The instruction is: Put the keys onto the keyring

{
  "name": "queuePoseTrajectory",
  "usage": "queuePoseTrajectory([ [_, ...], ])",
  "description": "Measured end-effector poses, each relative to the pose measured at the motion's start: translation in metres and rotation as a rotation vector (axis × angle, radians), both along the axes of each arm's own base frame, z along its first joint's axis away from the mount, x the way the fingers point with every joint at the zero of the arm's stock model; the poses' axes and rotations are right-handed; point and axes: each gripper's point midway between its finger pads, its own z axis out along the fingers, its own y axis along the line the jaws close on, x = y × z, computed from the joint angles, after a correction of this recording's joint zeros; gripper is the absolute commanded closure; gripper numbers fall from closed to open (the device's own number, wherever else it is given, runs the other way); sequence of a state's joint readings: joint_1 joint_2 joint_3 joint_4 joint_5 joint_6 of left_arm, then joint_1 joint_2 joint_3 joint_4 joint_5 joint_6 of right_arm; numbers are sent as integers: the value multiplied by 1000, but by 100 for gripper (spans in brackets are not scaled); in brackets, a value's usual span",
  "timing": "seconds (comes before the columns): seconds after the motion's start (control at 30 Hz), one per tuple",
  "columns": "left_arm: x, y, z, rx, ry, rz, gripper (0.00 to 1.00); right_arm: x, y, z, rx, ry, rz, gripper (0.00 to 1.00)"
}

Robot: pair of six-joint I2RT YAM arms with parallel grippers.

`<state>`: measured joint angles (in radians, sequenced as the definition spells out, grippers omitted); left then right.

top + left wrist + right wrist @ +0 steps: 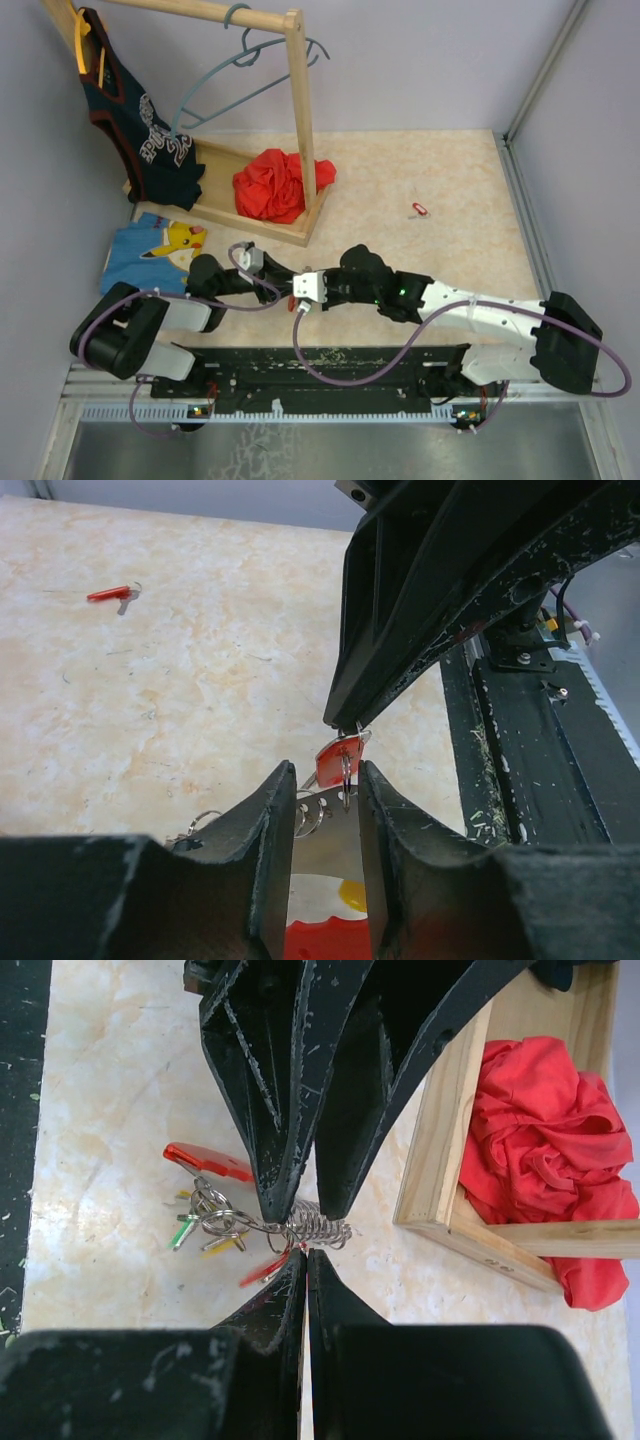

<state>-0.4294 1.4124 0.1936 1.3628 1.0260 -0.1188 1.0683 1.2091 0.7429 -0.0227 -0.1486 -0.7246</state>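
Note:
The keyring [345, 780], a thin wire loop, hangs through a red key [335, 760] that my right gripper [347, 730] pinches from above. My left gripper [325, 775] stands open around both, its pads not touching them. In the right wrist view my right gripper [303, 1255] is shut on that red key [262, 1270], and the left gripper [305, 1210] straddles a wire coil [322, 1226]. A bunch of red, green and yellow keys [208, 1222] hangs on small rings beside it. Another red key [419, 209] lies alone further out on the table.
A wooden rack base [262, 226] holds a red cloth [272, 184], with a grey-blue hanger [240, 62] and a dark jersey [140, 120] on its rail. A blue cartoon shirt [155, 245] lies at the left. A black rail [320, 365] runs along the near edge.

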Motion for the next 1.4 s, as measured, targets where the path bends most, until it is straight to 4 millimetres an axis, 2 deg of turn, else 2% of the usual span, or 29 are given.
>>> queuePoseTrajectory([
  [0.13,-3,-1,-2,11,11,-25,63,0,1,4,-5,-5,9,100],
  [0.5,-7,-4,-4,19,44,-78,79,-1,2,4,-11,-3,20,100],
  [0.53,-7,-4,-4,19,44,-80,82,-1,2,3,-12,-3,21,100],
  [0.6,-7,-5,-4,21,49,-82,97,-1,2,3,-14,-2,21,100],
  [0.63,-7,-5,-5,23,54,-84,100,-1,2,2,-16,-1,21,100],
  [0.83,-5,-4,-8,31,75,-72,100,-2,-1,-2,-31,9,18,100],
  [1.1,7,-2,1,24,63,17,100,-1,-4,-4,-19,21,-16,100],
  [1.4,9,0,2,9,90,62,100,-3,-4,-25,-8,60,-36,100],
])
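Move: Between the left hand's open fingertips hangs the keyring's thin ring, about 1 cm back and 1 cm right of the hand point, roughly level with it; the right hand pinches it, its middle some 1 cm left of and 1 cm below that hand's point. From the left hand, the wire coil lies about 2 cm ahead and 1 cm right, 2 cm lower; the hanging keys are some 4 cm back, level left to right, and 5 cm below. Easing back just under 1 cm, the left hand closes its fingers from partly open to shut on the ring hanging from the right fingertips, then draws it forward about 1.5 cm while rising 1 cm. The right hand keeps its pinch, nearly still at first, then sinks some 2.5 cm as the left holds its place. ##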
